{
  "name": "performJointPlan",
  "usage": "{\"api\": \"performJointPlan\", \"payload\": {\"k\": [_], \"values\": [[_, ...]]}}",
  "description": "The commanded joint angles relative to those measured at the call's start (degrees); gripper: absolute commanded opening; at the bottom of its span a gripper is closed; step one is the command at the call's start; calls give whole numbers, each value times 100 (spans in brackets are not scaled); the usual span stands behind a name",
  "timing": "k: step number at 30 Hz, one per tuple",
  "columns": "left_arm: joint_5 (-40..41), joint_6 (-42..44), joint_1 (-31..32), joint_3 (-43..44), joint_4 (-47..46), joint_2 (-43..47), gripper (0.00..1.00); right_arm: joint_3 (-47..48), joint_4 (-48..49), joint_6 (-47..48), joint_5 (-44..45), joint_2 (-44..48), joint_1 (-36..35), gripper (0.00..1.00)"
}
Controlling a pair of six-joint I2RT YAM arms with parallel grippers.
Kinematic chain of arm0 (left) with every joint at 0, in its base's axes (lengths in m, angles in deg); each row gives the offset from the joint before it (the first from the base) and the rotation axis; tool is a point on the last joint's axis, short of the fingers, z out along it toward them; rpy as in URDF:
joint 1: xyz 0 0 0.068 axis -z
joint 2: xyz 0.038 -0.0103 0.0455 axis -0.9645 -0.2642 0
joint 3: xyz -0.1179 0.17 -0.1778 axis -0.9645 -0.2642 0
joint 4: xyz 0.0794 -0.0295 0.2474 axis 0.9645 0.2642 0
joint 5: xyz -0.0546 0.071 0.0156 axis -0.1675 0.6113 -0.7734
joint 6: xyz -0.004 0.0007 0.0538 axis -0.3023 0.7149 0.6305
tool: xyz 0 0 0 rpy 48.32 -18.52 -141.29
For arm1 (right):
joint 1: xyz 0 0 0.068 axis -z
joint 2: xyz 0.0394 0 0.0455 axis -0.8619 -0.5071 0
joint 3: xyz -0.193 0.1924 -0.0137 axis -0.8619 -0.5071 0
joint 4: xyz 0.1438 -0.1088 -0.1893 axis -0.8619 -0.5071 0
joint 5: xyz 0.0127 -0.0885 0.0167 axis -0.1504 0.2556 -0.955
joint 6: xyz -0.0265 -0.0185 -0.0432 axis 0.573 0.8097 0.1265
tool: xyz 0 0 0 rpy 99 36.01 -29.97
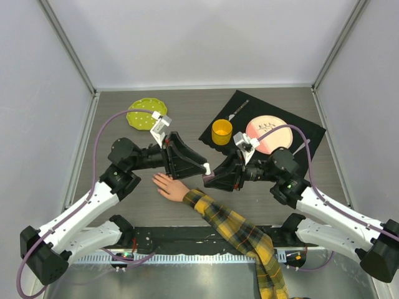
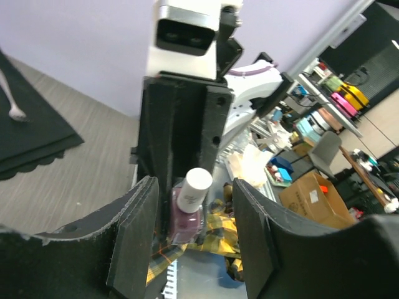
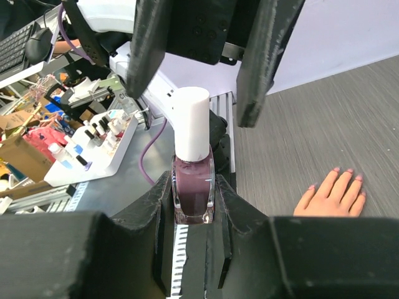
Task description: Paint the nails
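Note:
A nail polish bottle (image 3: 193,180) with dark plum polish and a white cap (image 3: 191,124) stands upright in my right gripper (image 3: 194,205), which is shut on its glass body. My left gripper (image 2: 193,185) is open, and its fingers (image 2: 134,237) stand on either side of the cap (image 2: 196,185) with a gap on each side. Both grippers (image 1: 206,168) meet well above the pale mannequin hand (image 1: 169,185), which lies palm down with its plaid sleeve (image 1: 240,232) running to the near edge. The nails (image 3: 337,169) show as small pink tips on the fingers.
On a black mat (image 1: 302,134) at the back right stand a yellow cup (image 1: 222,131) and a pink plate (image 1: 267,134). A yellow-green plate (image 1: 147,113) lies at the back left. Grey walls close in the table on three sides.

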Motion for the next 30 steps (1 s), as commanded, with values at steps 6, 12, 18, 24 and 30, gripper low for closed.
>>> {"api": "performJointPlan", "payload": {"k": [6,12,18,24,30], "values": [[-591,-473,-31,45,-916,-211,47,224,626,-163,-165,-209,34,1],[-722,-438,-31,106,-846,-238,37,242,670,-172,2,-227,60,1],[-49,955,47,615,854,-27,0,574,-600,425,1177,-315,69,1],[4774,2716,1371,1599,3854,27,0,1180,-2279,1390,5416,-613,-509,1],[6836,1971,1744,2101,4490,-878,0,1927,-2617,1981,8594,-1509,-1943,1]]}}
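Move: The left hand's open fingers already straddle the white cap of the polish bottle, whose middle is about 1 cm right of and 1 cm back from that hand, level with it; the bottle body sits 3 cm below the cap. From the right hand, gripping the body, the cap is 3 cm above and 1 cm left, no farther out. The fake hand lies some 6 cm ahead, 15 cm left and 36 cm below the left hand; the yellow cup 33 cm ahead, 8 cm right, 34 cm below. The left fingers close on the cap and pinch it while the right hand keeps its grip on the bottle body, both arms almost in place. Then the two hands swing forward together some 8 to 9 cm, towards the yellow cup's side of the table, the left wrist turning counter-clockwise and the right clockwise by about 40 degrees each, fingertips dipping. ##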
